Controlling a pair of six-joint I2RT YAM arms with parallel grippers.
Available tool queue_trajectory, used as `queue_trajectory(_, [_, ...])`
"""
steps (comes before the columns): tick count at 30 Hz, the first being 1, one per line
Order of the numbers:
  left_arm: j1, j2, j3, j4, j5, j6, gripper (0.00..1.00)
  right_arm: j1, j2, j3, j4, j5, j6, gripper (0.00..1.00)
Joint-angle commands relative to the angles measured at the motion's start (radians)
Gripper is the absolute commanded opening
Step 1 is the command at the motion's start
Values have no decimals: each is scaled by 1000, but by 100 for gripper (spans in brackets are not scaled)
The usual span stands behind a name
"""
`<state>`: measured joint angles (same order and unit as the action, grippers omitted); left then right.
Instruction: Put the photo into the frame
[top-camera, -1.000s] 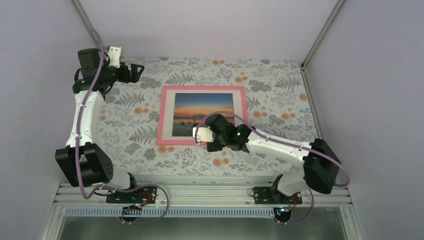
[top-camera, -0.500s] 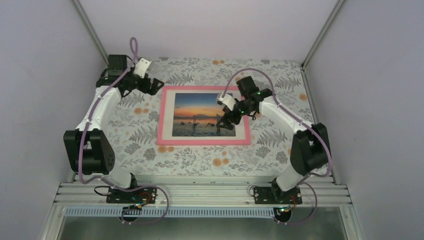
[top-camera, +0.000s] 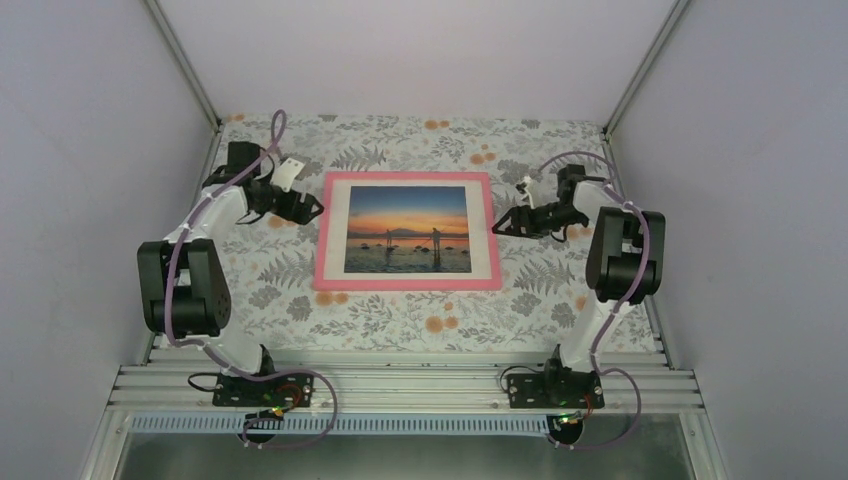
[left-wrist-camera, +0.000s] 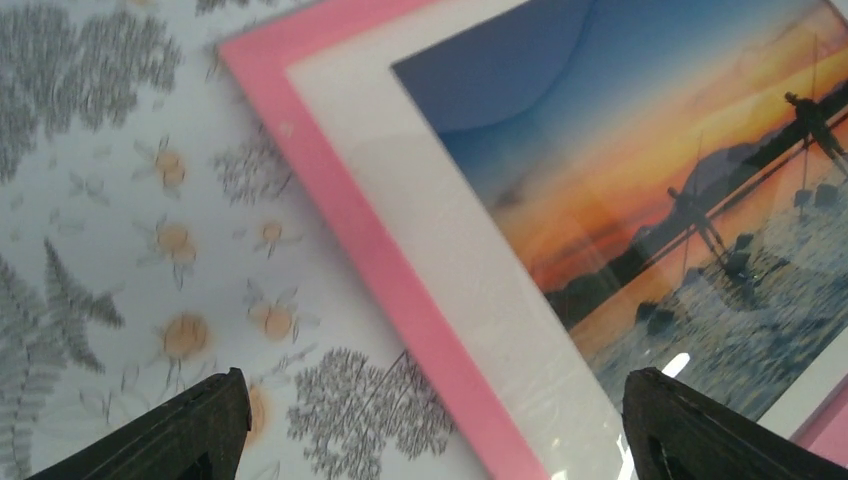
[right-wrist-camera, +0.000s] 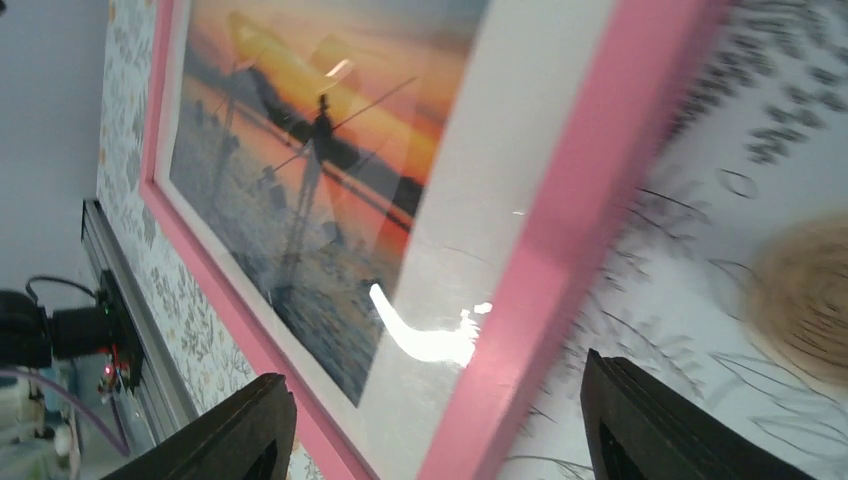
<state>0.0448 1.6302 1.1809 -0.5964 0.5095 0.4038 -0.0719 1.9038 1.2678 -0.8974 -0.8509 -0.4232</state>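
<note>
The photo (top-camera: 408, 230), an orange sunset over blue water with a white border, lies flat inside the pink frame (top-camera: 325, 232) at the table's middle. My left gripper (top-camera: 312, 208) hovers low at the frame's left edge, open and empty. In the left wrist view the left gripper (left-wrist-camera: 440, 445) straddles the frame's pink bar (left-wrist-camera: 370, 260), with the photo (left-wrist-camera: 650, 180) to its right. My right gripper (top-camera: 500, 225) sits by the frame's right edge, also open. In the right wrist view the right gripper (right-wrist-camera: 440, 435) spans the pink frame (right-wrist-camera: 580, 200) and the photo (right-wrist-camera: 330, 150).
A floral tablecloth (top-camera: 400, 320) covers the table. Pale walls with metal corner posts (top-camera: 640, 70) close in the back and both sides. An aluminium rail (top-camera: 400, 385) carrying the arm bases runs along the near edge.
My right gripper has left the photo's lower part and swung out to the frame's right edge. My left gripper has come down from the back left corner to the frame's left edge.
</note>
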Motion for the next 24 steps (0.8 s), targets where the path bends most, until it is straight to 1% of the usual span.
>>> queue_trajectory(1, [68, 15, -59, -28, 83, 29, 89, -46, 44, -27, 62, -25, 102, 69])
queue_trajectory(4, [86, 47, -86, -26, 84, 33, 81, -45, 69, -32, 129, -13, 155, 67])
queue_trajectory(7, [98, 87, -85, -22, 98, 27, 73, -37, 111, -28, 172, -21, 204, 62])
queue_trajectory(12, [97, 159, -75, -1, 120, 38, 66, -39, 189, -34, 235, 37, 254, 55])
queue_trajectory(15, [84, 209, -58, 10, 132, 44, 60, -40, 232, -41, 248, 49, 265, 47])
queue_trajectory(24, [34, 336, -33, 49, 113, 48, 45, -44, 310, -65, 243, 129, 262, 38])
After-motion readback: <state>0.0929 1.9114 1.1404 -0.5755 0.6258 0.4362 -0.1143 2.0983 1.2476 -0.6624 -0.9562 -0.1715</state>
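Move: The frame's left side bar is what the left hand goes for: its middle lies about 11 cm below the hand, some 2 cm back and 1 cm to the right. The photo's middle is roughly 20 cm to the right of this hand, 2 cm back. The right hand goes for the right side bar, some 6 cm below, about 2 cm ahead and level sideways; from there the photo's middle is some 19 cm left and 2 cm ahead. Both hands come down together onto opposite sides of the frame, the left one sinking about 10 cm, swinging 2 to 3 cm out to its left and back before easing in again, and tipping steeper by some 15 degrees as its fingers close to about half. The right hand sinks about 5 cm while edging 3 cm forward and turning slightly clockwise, its part-open fingers narrowing further, until each pair straddles its side bar with one finger on the photo side and the other outside. ##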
